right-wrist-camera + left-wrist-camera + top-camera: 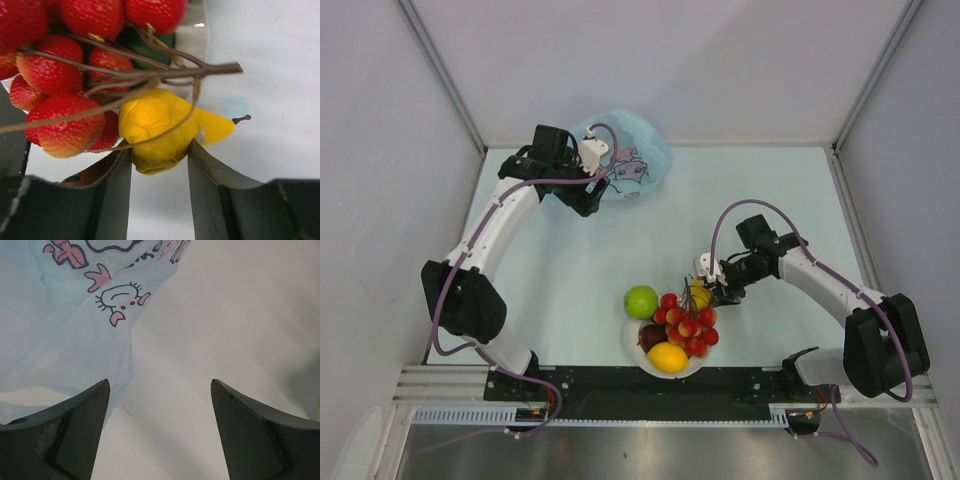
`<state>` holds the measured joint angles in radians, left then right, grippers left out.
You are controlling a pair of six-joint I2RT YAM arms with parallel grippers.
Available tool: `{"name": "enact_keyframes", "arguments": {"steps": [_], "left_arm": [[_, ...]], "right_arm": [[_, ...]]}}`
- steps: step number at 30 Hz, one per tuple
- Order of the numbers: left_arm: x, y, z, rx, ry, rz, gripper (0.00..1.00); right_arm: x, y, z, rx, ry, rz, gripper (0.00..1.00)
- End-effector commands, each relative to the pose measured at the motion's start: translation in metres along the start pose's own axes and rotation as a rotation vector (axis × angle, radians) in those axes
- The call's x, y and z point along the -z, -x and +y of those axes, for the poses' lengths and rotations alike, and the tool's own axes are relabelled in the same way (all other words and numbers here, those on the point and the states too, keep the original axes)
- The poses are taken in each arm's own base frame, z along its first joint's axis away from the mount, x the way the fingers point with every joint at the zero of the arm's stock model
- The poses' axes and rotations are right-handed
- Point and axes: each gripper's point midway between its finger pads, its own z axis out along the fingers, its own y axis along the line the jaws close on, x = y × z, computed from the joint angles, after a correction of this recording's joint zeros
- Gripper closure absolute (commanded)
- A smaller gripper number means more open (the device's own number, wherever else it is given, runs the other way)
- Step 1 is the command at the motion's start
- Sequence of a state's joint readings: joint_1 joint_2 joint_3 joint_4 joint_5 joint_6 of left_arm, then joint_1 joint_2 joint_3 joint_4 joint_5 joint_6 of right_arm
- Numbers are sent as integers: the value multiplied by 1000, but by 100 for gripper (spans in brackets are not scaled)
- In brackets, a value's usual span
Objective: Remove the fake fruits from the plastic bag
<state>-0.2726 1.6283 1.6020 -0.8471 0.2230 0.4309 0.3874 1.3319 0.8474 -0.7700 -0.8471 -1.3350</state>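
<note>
The light-blue plastic bag [638, 160] with its pink cartoon print lies crumpled at the back edge of the table. My left gripper [588, 198] stands open beside it, with nothing between its fingers; in the left wrist view the plastic bag [65, 335] fills the upper left and my left gripper [159, 384] frames bare table. My right gripper [708, 291] is shut on a wrinkled yellow fake fruit [155, 125] with a dark stem, right beside the red bunch [55, 75]. Its twigs cross the yellow fruit. My right gripper [160, 147] pinches the fruit's lower part.
A white bowl [630, 343] near the front edge holds a lemon [668, 357], a dark red round fruit [651, 335] and the red bunch [687, 322]. A green apple [641, 301] sits at its far left rim. Something dark green [150, 49] shows behind the bunch.
</note>
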Motion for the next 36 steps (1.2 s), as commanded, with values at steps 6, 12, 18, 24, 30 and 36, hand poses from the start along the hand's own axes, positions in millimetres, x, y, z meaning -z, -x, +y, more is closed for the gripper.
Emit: {"name": "enact_keyframes", "arguments": {"steps": [6, 12, 18, 24, 30, 36], "left_arm": [[11, 3, 1, -20, 15, -36, 13], [13, 5, 0, -23, 15, -42, 13], [12, 4, 0, -21, 12, -41, 13], [12, 5, 0, -24, 13, -41, 13], [12, 2, -1, -23, 11, -37, 13], [9, 5, -1, -20, 2, -48, 13]], "right_arm": [[-6, 17, 10, 59, 62, -52, 67], [-10, 15, 13, 61, 85, -49, 65], [-15, 11, 16, 63, 114, -43, 63], [-18, 3, 19, 100, 143, -29, 55], [-17, -1, 12, 109, 120, -12, 37], [-9, -2, 4, 129, 77, 1, 11]]}}
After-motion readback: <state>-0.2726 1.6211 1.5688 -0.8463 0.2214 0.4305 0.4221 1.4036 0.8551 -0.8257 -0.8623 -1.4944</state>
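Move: The right gripper already holds the yellow pear at the plate's far right edge; the plate's middle lies about 8 cm back, 6 cm left and 6 cm below this hand. The strawberry bunch is roughly 6 cm back and 2 cm left, its stem reaching out by the pear; the green apple sits some 12 cm left and 2 cm back. From the left hand the plate is about 27 cm back, 16 cm right, 19 cm below. Draw the right gripper about 2 cm back towards the plate with the pear still pinched, easing it slightly left and turning the hand some 10 degrees counter-clockwise. Sink 1.5 cm in all, then spread the fingers wide to let go of the pear beside the strawberries, easing slightly forward and right as they open. ##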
